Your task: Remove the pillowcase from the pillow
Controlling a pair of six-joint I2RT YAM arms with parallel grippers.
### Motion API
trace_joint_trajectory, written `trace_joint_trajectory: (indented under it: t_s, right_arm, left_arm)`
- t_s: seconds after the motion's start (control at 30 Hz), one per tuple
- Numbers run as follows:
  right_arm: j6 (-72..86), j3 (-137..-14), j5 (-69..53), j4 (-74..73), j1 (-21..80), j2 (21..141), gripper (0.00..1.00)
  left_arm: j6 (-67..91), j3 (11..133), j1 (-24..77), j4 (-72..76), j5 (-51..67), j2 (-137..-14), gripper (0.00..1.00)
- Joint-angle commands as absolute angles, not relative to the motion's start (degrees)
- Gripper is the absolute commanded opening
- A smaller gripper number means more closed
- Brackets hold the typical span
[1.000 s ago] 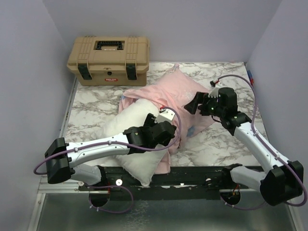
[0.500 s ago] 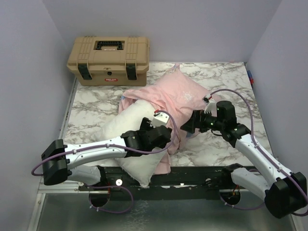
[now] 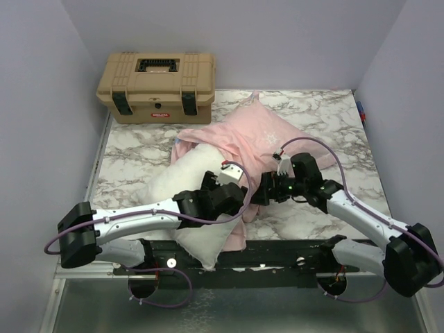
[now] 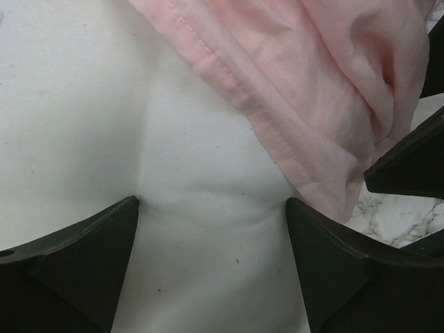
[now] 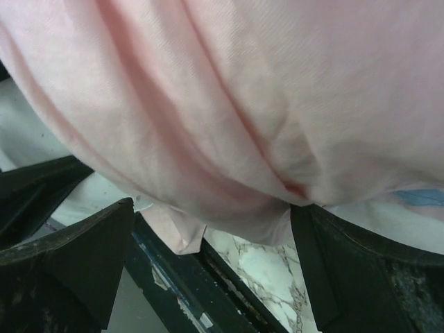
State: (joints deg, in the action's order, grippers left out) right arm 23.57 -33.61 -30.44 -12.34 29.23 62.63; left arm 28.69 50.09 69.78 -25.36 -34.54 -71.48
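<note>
The white pillow lies slanted at the table's near middle, its far end still inside the pale pink pillowcase. My left gripper is open, pressed down on bare pillow just short of the pillowcase hem, with pillow bulging between its fingers. My right gripper is open too, facing the left one, with its fingers either side of the hanging pink pillowcase fold. It grips nothing.
A tan toolbox stands at the back left. Marble tabletop shows around the pillowcase. The black mounting rail runs along the near edge just under the right gripper. Walls enclose three sides.
The right arm has swung left and toward the near edge, down to the pillowcase's near hem beside the left gripper. The left gripper has crept slightly nearer on the pillow, still open.
</note>
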Motion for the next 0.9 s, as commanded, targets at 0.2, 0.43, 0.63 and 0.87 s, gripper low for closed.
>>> trace_joint_trajectory:
  t_s: [0.2, 0.43, 0.63, 0.87]
  right_arm:
    - [24.3, -33.2, -26.9, -8.1, 30.1, 67.1, 0.91]
    - [24.0, -35.1, -25.2, -8.9, 30.1, 71.1, 0.73]
    - [22.3, -38.6, -19.2, -12.7, 30.1, 71.4, 0.44]
    - [22.2, -45.7, -4.2, -19.4, 29.8, 70.1, 0.01]
  left_arm:
    - [28.0, 48.1, 69.7, -28.0, -30.4, -78.8, 0.71]
    - [25.9, 49.1, 69.5, -28.4, -33.2, -75.1, 0.06]
    - [22.3, 50.1, 68.4, -29.8, -38.2, -69.9, 0.0]
    - [16.6, 52.6, 65.8, -33.4, -48.8, -63.4, 0.0]
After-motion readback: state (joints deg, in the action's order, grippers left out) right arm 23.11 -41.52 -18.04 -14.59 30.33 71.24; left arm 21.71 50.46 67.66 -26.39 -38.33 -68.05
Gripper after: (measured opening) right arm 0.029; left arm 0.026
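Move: Just below the left fingers, roughly 2 cm down, is the bare white pillow; the pillowcase hem runs across it some 5 cm to that hand's right and 1 cm ahead. The bunched pillowcase fold lies about 3 cm below the right hand and 1 cm ahead, with the pillowcase tail about 12 cm back and 6 cm to its left, and the table's front edge some 12 cm straight back. Dipping about 2.5 cm onto the bare pillow, the left hand shuts its wide-open fingers on a pinch of the white cover, then lifts nearly 5 cm and draws to the left, with a little forward. The right hand sinks some 3.5 cm into the pillowcase fold, closing as it goes, and pulls the pinched cloth forward and up, away from the front edge. ##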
